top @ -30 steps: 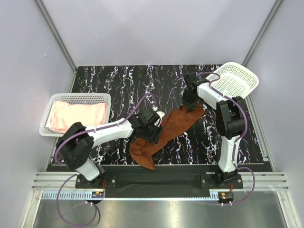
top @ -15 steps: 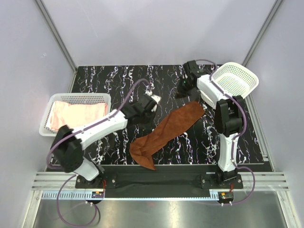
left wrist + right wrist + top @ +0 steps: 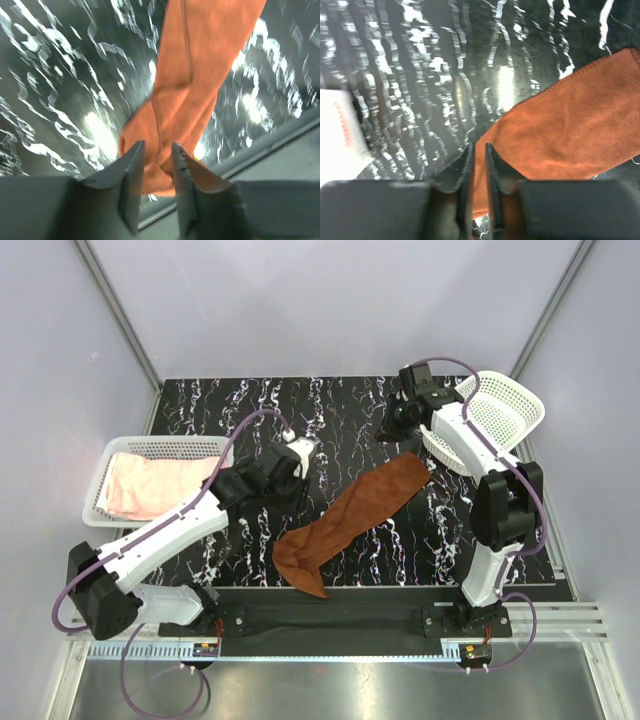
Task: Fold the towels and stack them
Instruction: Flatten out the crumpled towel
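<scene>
The rust-brown towel [image 3: 350, 515] lies as a long diagonal strip on the black marbled table [image 3: 230, 415]. It runs from the far right down to a bunched end near the front edge. It also shows in the left wrist view, towel [image 3: 200, 65], and in the right wrist view, towel [image 3: 570, 130]. My left gripper [image 3: 290, 472] [image 3: 156, 147] hangs above the table left of the strip, open with nothing between its fingers. My right gripper [image 3: 390, 428] [image 3: 479, 147] hovers beyond the strip's far end, its jaws a narrow gap apart and empty. A pale pink towel [image 3: 160, 485] lies in the left basket [image 3: 170, 448].
A white mesh basket [image 3: 495, 415] stands tilted at the far right, beside the right arm. The table's front rail [image 3: 330, 615] runs just below the towel's bunched end. Grey walls enclose the table on three sides.
Both grippers have left the rust-brown towel. The left one has moved up and left from its middle, the right one back from its far end. The towel lies where it was.
</scene>
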### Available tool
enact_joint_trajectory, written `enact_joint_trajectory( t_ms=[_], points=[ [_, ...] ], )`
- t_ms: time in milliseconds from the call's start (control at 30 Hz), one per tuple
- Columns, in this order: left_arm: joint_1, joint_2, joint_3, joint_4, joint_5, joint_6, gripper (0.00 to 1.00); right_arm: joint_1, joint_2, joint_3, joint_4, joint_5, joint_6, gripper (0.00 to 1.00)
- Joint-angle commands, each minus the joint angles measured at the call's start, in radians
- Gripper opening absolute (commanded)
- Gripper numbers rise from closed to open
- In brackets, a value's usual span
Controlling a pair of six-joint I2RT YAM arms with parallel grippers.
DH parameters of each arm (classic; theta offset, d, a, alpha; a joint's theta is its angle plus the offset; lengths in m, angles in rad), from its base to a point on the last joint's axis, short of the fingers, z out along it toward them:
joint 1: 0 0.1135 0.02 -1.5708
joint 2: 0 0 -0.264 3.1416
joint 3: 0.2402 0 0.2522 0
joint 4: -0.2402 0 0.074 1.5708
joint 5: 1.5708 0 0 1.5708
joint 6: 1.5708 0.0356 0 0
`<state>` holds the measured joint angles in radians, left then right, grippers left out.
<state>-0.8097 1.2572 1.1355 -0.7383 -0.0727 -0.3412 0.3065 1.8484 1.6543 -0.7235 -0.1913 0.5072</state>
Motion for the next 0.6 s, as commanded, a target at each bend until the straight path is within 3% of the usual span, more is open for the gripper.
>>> enact_joint_trajectory(
  t_ms=[0,133,233,400,567],
  points=[
    [-0.003,-0.03,-0.061,0.051,0.12,0.024,0.38,0.0,0.046,-0.024,-0.024,0.035,0.007,0.23],
    [-0.003,-0.057,-0.131,-0.012,-0.025,-0.042,0.43,0.04,0.031,-0.116,0.012,0.032,0.027,0.3],
    [0.006,-0.074,-0.199,-0.016,-0.038,-0.064,0.55,0.094,0.0,-0.198,0.064,0.003,0.073,0.39],
    [0.01,-0.029,-0.241,-0.012,-0.001,-0.107,0.57,0.201,-0.041,-0.254,0.065,0.019,0.039,0.43],
    [0.018,-0.002,-0.289,0.011,-0.026,-0.165,0.6,0.238,-0.242,-0.436,0.183,-0.002,-0.085,0.45]
  ],
)
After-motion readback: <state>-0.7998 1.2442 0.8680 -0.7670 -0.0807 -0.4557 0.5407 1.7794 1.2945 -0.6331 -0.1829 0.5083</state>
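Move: The brown towel's crumpled near-left corner lies about 8 cm back and 5 cm left of the left hand, some 14 below it; its tail at the table edge is about 18 back and 6 right. For the right hand, the brown towel's middle stretch is some 14 cm back, 9 left and 13 below, with its far end just below, about 2 back and 4 right. The empty basket sits roughly 8 ahead and 20 right of that hand. Towards the brown towel's crumpled near-left corner the left hand sinks about 9 cm, drifting back and left. Over its middle stretch the right hand comes in from the far end, first down, then mostly back and to the left, some 11 cm back and 9 down in all, turning slightly counter-clockwise. Both grippers open wider on the way; neither is seen to touch cloth. ##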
